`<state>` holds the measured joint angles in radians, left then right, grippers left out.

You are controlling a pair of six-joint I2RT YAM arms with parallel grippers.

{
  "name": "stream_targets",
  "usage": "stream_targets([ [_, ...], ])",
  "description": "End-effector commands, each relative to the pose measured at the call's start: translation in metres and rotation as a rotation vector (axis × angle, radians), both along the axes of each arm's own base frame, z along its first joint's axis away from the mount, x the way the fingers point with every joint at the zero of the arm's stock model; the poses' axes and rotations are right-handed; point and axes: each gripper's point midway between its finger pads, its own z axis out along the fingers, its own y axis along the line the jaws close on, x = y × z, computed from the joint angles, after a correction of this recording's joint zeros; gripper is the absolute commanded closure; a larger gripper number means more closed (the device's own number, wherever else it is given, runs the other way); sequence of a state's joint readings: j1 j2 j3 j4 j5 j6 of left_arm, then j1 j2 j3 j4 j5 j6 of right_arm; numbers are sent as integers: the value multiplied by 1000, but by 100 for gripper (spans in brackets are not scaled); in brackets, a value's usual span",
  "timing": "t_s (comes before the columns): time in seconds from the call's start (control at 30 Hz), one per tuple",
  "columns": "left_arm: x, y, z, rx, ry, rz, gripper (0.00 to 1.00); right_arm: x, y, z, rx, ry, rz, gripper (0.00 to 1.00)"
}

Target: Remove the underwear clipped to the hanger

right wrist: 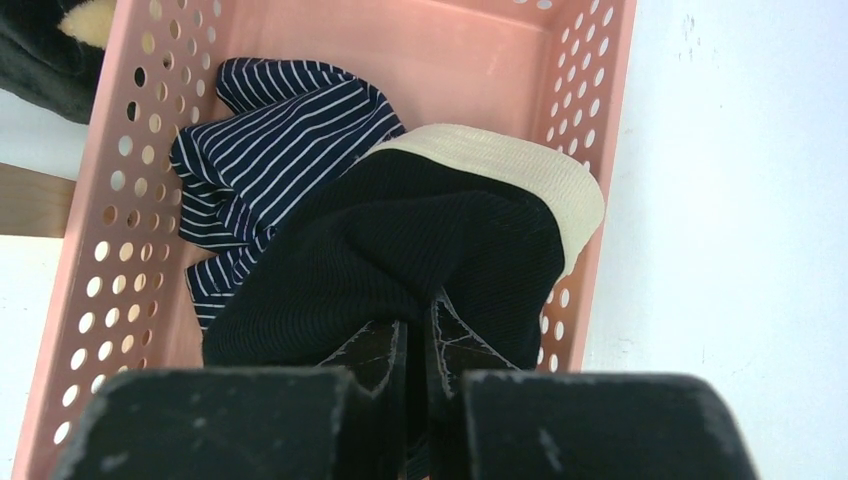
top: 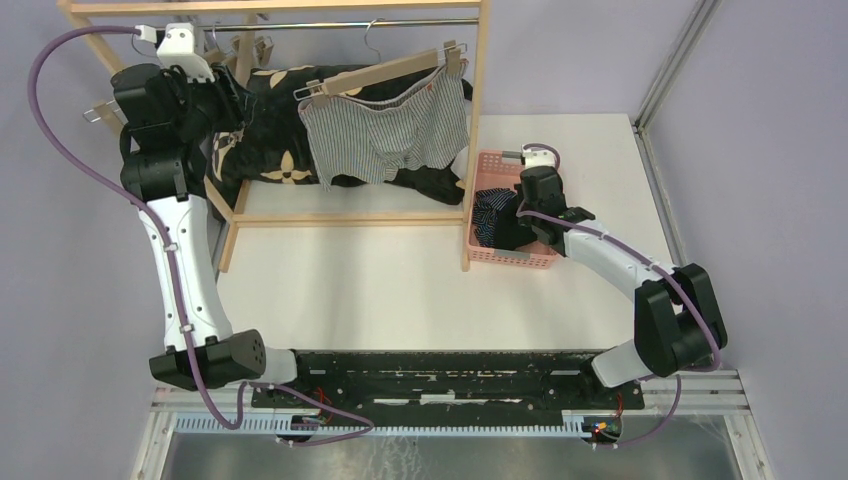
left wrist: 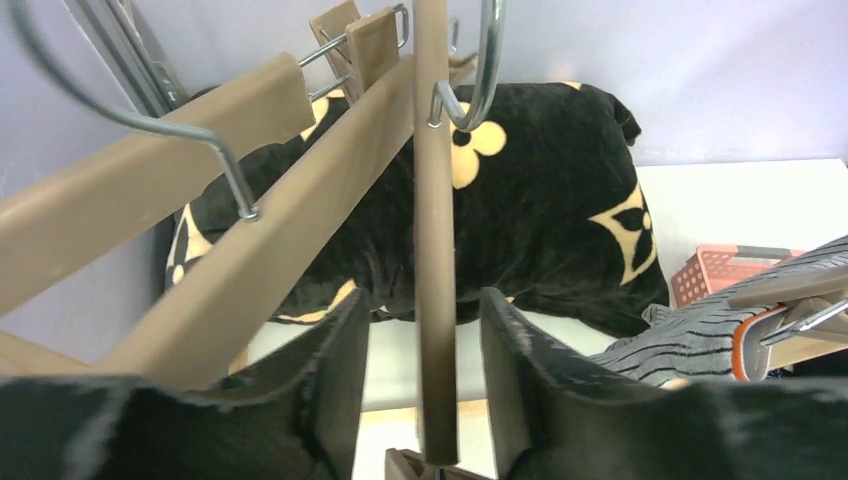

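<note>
Grey-white pinstriped underwear (top: 385,135) hangs clipped to a wooden hanger (top: 385,70) on the rack's rail (left wrist: 435,250); its edge shows in the left wrist view (left wrist: 690,345). My left gripper (top: 232,88) is up at the rail's left end. The left gripper (left wrist: 425,300) stands open astride an empty wooden hanger, with a gap on each side. My right gripper (right wrist: 420,310) is shut on the black underwear (right wrist: 430,240), which has a cream waistband, low inside the pink basket (right wrist: 130,200). Navy striped underwear (right wrist: 270,140) lies in the basket beside it.
A big black cushion (top: 270,150) with cream flowers lies under the rack. Empty wooden hangers (left wrist: 270,250) crowd the rail by my left gripper. The rack's right post (top: 475,130) stands next to the basket (top: 490,160). White table stretches in front.
</note>
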<state>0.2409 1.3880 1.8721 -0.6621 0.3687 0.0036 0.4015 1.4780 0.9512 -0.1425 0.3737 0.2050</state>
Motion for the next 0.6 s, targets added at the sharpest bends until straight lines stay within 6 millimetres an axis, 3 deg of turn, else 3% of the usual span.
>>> stream_targets([
  [0.0, -28, 2, 53, 19, -147, 57, 43, 8, 3, 25, 46, -77, -11, 85],
  [0.13, -47, 2, 75, 29, -206, 83, 34, 9, 4, 29, 55, -87, -12, 68],
  [0.37, -85, -3, 114, 49, -320, 106, 26, 5, 2, 52, 74, -137, -15, 28],
  [0.57, -108, 1, 128, 63, -367, 165, 17, -3, 3, 72, 112, -184, 3, 23],
])
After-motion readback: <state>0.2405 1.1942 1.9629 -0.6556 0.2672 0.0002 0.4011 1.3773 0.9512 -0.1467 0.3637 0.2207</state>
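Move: The left hand, jaws already parting, has the just-hung empty hanger between its fingers, that hanger's middle about 8 cm ahead and 3 cm up. The last loaded hanger is some 23 cm right and 5 cm ahead, roughly level; two empty hangers hang about 7 and 15 cm left and 6 cm ahead. The right hand still pinches black underwear over the basket, whose middle is about 4 cm left and 6 cm below; dark striped underwear lies 8 cm left, 2 cm ahead. Up and back together, the left hand draws off the hanger it has hung on the rail, rising about 10 cm and retreating some 8 while its fingers open wide and tip up roughly 15 degrees. The right hand first stays over the basket and opens wide, letting go of the black underwear, then lifts almost straight up nearly 4 cm. ##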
